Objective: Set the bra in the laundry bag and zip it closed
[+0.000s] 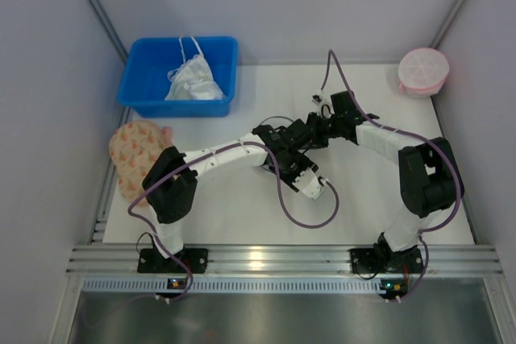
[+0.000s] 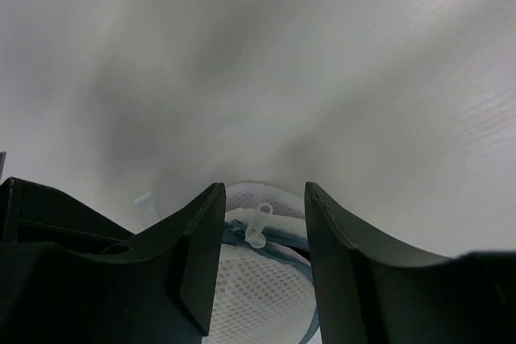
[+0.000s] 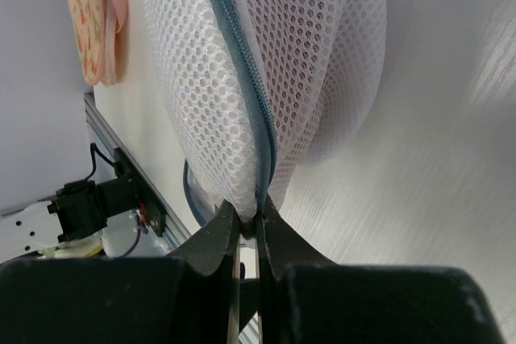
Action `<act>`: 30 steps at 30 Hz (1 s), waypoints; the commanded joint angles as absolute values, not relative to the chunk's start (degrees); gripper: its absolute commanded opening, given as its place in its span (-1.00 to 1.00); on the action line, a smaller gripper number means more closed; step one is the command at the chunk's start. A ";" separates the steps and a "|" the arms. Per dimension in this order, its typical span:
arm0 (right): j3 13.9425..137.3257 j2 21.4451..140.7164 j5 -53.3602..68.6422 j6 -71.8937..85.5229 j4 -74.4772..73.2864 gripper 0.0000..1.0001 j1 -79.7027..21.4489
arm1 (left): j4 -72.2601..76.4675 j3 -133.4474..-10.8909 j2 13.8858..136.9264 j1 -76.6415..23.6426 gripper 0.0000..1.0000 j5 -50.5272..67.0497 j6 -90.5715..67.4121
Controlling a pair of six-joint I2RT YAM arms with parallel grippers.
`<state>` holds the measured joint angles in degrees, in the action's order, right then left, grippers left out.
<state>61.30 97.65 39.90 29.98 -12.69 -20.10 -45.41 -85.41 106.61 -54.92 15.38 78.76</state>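
The laundry bag [image 3: 314,54], white mesh with a grey-blue zipper [image 3: 242,62], hangs upright from my right gripper [image 3: 250,215], which is shut on its edge at the zipper seam. In the left wrist view the laundry bag [image 2: 258,288] fills the gap between the open fingers of my left gripper [image 2: 263,191]. Its pale zipper pull [image 2: 258,225] stands free between them, touching neither. From above, both grippers meet at the table's middle, left [image 1: 313,136] and right [image 1: 322,124], and cover the bag. The bra is hidden.
A blue bin [image 1: 177,78] holding a white garment [image 1: 193,82] stands at the back left. A pink round mesh bag [image 1: 423,70] sits at the back right, a beige patterned disc [image 1: 137,155] at the left edge. Purple cables [image 1: 306,219] loop over the near table.
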 commanded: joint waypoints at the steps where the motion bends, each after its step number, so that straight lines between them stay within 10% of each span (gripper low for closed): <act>1: 63.81 97.65 38.41 28.57 -13.18 -1.00 -20.74 | -47.90 -87.45 108.27 -55.02 -0.01 11.52 81.03; 11: 64.34 97.56 37.35 27.69 -14.33 -1.00 -21.80 | -47.99 -90.88 112.15 -54.93 -0.17 4.66 80.51; 23: 65.30 97.56 36.48 26.19 -15.38 -1.00 -21.80 | -55.19 -89.92 109.43 -55.11 -1.00 7.29 83.14; 30: 65.65 97.82 36.21 25.23 -15.55 -1.00 -20.66 | -55.19 -86.14 102.32 -55.11 -1.00 13.00 82.36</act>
<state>62.94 97.71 37.56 27.27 -15.73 -20.88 -50.89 -87.79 108.71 -55.13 8.51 82.06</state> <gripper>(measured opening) 0.046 0.014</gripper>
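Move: The bag's zip pull lies just below my half-open left fingertips, about 2 cm ahead, 2 cm to the left and 3 cm down. The zip end that my right fingers pinch is roughly 7 cm ahead of my left hand, level sideways and about 1 cm higher; the bag's body spreads some 7 cm ahead, 6 cm left and 5 cm below. From my right hand, the pull is about 5 cm back, 1 cm left and 4 cm lower. I bring my left hand forward and down onto the zip pull, a good 2 cm each way with a little left, tipping the fingers some 10 degrees nearer to straight down. There I shut them from half open at the blue zip, then draw back about 1.5 cm and lift as much. My right hand keeps its pinch on the bag's zip end, holding nearly still. ##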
